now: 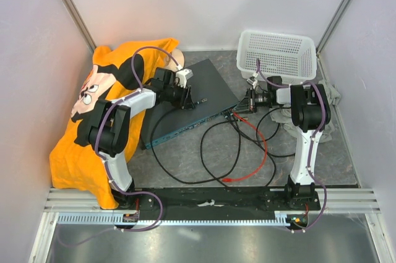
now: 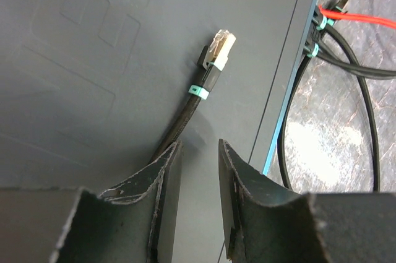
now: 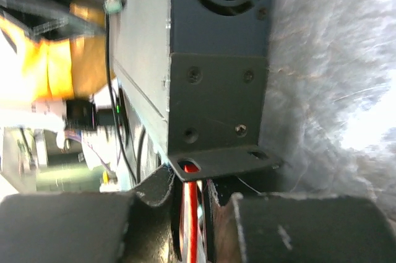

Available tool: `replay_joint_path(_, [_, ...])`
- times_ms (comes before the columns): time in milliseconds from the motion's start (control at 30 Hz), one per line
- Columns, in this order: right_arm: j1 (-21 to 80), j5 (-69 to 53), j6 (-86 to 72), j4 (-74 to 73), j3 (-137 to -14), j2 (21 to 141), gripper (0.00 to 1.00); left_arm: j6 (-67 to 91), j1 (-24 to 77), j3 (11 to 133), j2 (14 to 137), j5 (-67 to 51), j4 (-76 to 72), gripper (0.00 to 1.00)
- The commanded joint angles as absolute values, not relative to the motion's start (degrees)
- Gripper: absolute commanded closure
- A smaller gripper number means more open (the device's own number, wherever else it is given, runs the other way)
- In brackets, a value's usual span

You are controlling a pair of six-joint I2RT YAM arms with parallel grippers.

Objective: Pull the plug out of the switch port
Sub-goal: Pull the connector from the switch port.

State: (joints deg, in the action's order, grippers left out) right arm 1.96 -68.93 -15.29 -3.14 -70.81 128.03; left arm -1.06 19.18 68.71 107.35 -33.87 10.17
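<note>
The switch (image 1: 192, 99) lies flat at the table's middle, with a dark top (image 2: 93, 77) and a teal front edge (image 2: 286, 105). A red cable (image 2: 359, 20) and two black cables (image 2: 346, 68) enter ports at the right end of that front edge. My right gripper (image 3: 192, 179) sits at that corner, below the mounting bracket (image 3: 216, 108), shut on the red cable (image 3: 193, 213) just outside its port. The plug itself is hidden. My left gripper (image 2: 199, 148) hovers open over the switch top. A loose black cable with a clear plug (image 2: 219, 49) lies ahead of it, ungripped.
A white mesh basket (image 1: 276, 56) stands at the back right. An orange cartoon-print cloth (image 1: 93, 120) covers the left side. Black cable loops (image 1: 216, 151) and the red cable's free end (image 1: 226, 180) lie in front of the switch. A grey rag (image 1: 332, 97) lies at the right.
</note>
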Motion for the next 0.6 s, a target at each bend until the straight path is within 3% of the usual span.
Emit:
replay_joint_path(0, [0.7,-72.6,19.0,-45.1,-73.9,135.7,0.99,-0.8,20.2,69.0,110.8,-32.0,11.0,0.62])
replay_joint_path(100, [0.3,-72.7,35.7,-62.8,-79.4,139.6,0.99,-1.5,20.8,69.4,111.2,-32.0,11.1,0.62])
replay_joint_path(300, [-1.3,-73.7,41.5,-67.9,-79.5,139.7,1.00,-1.9,21.1,69.8,111.3,-31.7,11.1,0.62])
replay_joint_path(467, [-1.2,-71.6,30.7,-59.8,-76.2,135.1,0.64,-2.3,21.4,69.9,111.2,-31.5,11.3,0.62])
replay_joint_path(567, [-1.3,-62.1,6.2,-35.0,-66.6,126.1,0.52,-2.4,21.5,69.9,111.0,-31.4,11.6,0.62])
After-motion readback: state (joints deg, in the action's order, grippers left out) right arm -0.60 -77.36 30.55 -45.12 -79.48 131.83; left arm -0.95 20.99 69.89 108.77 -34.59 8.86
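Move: The red plug, still in its port at the switch's right end, lies about 3 cm to the right hand's left, level in reach and height, its red cable between the fingers. The switch corner is some 3 cm ahead and 1 cm left, the black plugs roughly 5 cm left, and a loose black plug about 2 cm back and 2 cm below. From the left hand the red plug is about 15 cm right, 2 cm back and 4 cm lower. Still pinching the red cable close behind its plug, the right hand tugs back towards the robot and a little right, away from the port, turning some 10 degrees counter-clockwise; it slows after about 3 cm, then the fingers open and let go as it draws back to about 4.5 cm. The left hand, low over the switch lid with fingers part open, shifts about 1.5 cm right. ##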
